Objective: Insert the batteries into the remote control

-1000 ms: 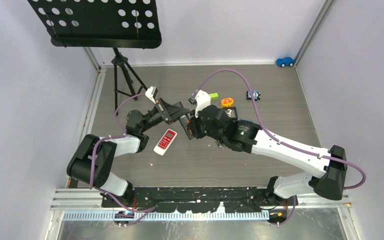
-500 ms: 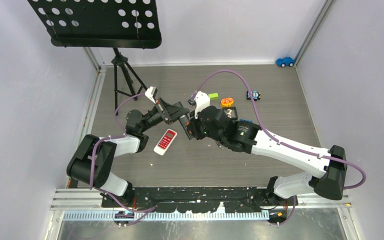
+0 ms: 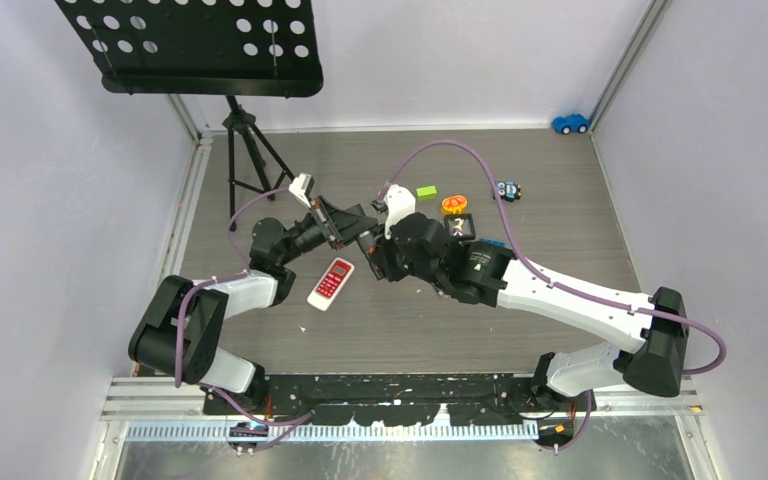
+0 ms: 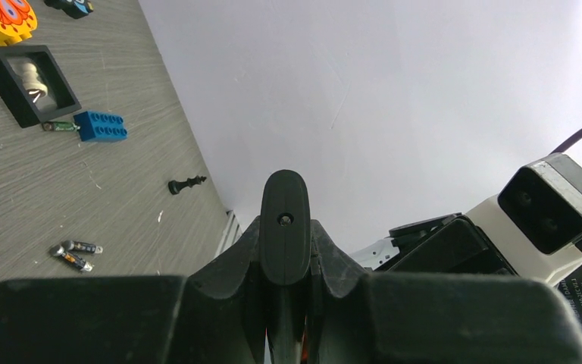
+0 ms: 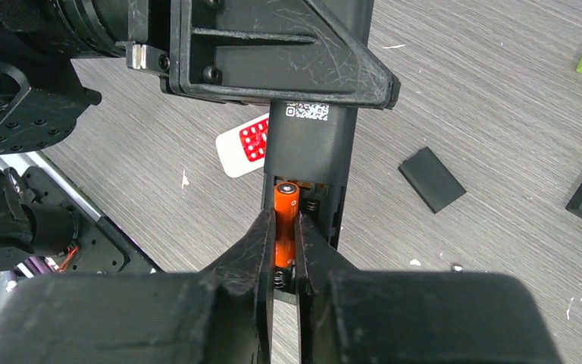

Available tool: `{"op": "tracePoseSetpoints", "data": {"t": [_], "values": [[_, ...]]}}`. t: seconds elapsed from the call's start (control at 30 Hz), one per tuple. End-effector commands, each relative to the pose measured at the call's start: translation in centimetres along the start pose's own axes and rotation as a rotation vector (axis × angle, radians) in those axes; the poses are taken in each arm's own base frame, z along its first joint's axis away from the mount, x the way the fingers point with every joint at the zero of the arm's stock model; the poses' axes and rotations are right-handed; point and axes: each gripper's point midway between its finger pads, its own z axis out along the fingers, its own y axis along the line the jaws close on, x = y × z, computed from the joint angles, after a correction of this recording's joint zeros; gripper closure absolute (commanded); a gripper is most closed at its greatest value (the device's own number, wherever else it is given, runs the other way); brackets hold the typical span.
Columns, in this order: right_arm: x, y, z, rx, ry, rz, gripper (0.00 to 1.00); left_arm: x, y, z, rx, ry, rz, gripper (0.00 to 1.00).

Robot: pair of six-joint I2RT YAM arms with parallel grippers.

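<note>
My left gripper (image 3: pixel 350 222) is shut on a black remote control (image 5: pixel 307 144), holding it above the table with its open battery compartment facing up. In the left wrist view the remote's end (image 4: pixel 284 201) sticks up between the closed fingers. An orange battery (image 5: pixel 286 203) lies in the compartment's left slot. My right gripper (image 5: pixel 285 241) is opening around that battery, one finger on each side. The slot beside it shows only a spring. Two dark batteries (image 4: pixel 76 252) lie on the table.
A white and red remote (image 3: pixel 331 282) lies under the grippers, and a black battery cover (image 5: pixel 432 179) is nearby. Behind are a green block (image 3: pixel 426 191), an orange toy (image 3: pixel 454 204), a black tray (image 3: pixel 460 227), a blue brick (image 4: pixel 101 125) and a chess piece (image 4: pixel 186 183). A tripod (image 3: pixel 245 140) stands at the back left.
My right arm has shifted slightly left. The left arm still holds the black remote in the same place.
</note>
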Motion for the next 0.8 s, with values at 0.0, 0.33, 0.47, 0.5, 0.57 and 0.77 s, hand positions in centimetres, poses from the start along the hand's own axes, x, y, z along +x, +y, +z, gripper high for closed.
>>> {"op": "tracePoseSetpoints", "data": {"t": [0.0, 0.33, 0.47, 0.5, 0.57, 0.77], "values": [[-0.9, 0.7, -0.2, -0.015, -0.008, 0.01, 0.84, -0.6, -3.0, -0.1, 0.069, -0.019, 0.055, 1.0], [-2.2, 0.3, -2.2, -0.022, -0.049, 0.011, 0.65, -0.7, -3.7, 0.0, 0.082, -0.02, 0.056, 1.0], [-3.2, 0.6, -3.2, -0.044, -0.085, 0.034, 0.55, -0.7, -3.8, 0.0, 0.084, -0.017, 0.057, 1.0], [-3.5, 0.6, -3.6, -0.047, -0.098, 0.045, 0.53, -0.7, -4.0, 0.0, 0.086, -0.018, 0.061, 1.0], [-4.3, 0.7, -4.3, -0.054, -0.126, 0.075, 0.49, -0.8, -4.0, 0.0, 0.086, -0.019, 0.064, 1.0], [-7.1, -2.4, -7.5, 0.081, -0.272, 0.319, 0.19, -1.3, -4.9, 0.1, 0.098, -0.041, 0.092, 1.0]]}}
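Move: The right fingertips are still on the orange battery in the remote's open bay; its middle lies only about 1 cm ahead of their hand point and 1 cm below. From this hand the battery cover is some 7 cm ahead and 7 cm right, the red-buttoned remote about 3 cm ahead and 10 cm left, and the loose batteries about 2 cm ahead and 16 cm right, all roughly 15 cm down. The orange battery is about 7 cm back, 2 cm right and 1 cm below the left hand. Spread the right fingers wide to let go of the orange battery, easing the hand back about 1 cm as they open. Then lift it clear of the bay, about 5 cm up with a drift of some 2 cm to the right, rolling slightly as it rises. Keep the left gripper shut on the remote and let it rise a centimetre or so. ##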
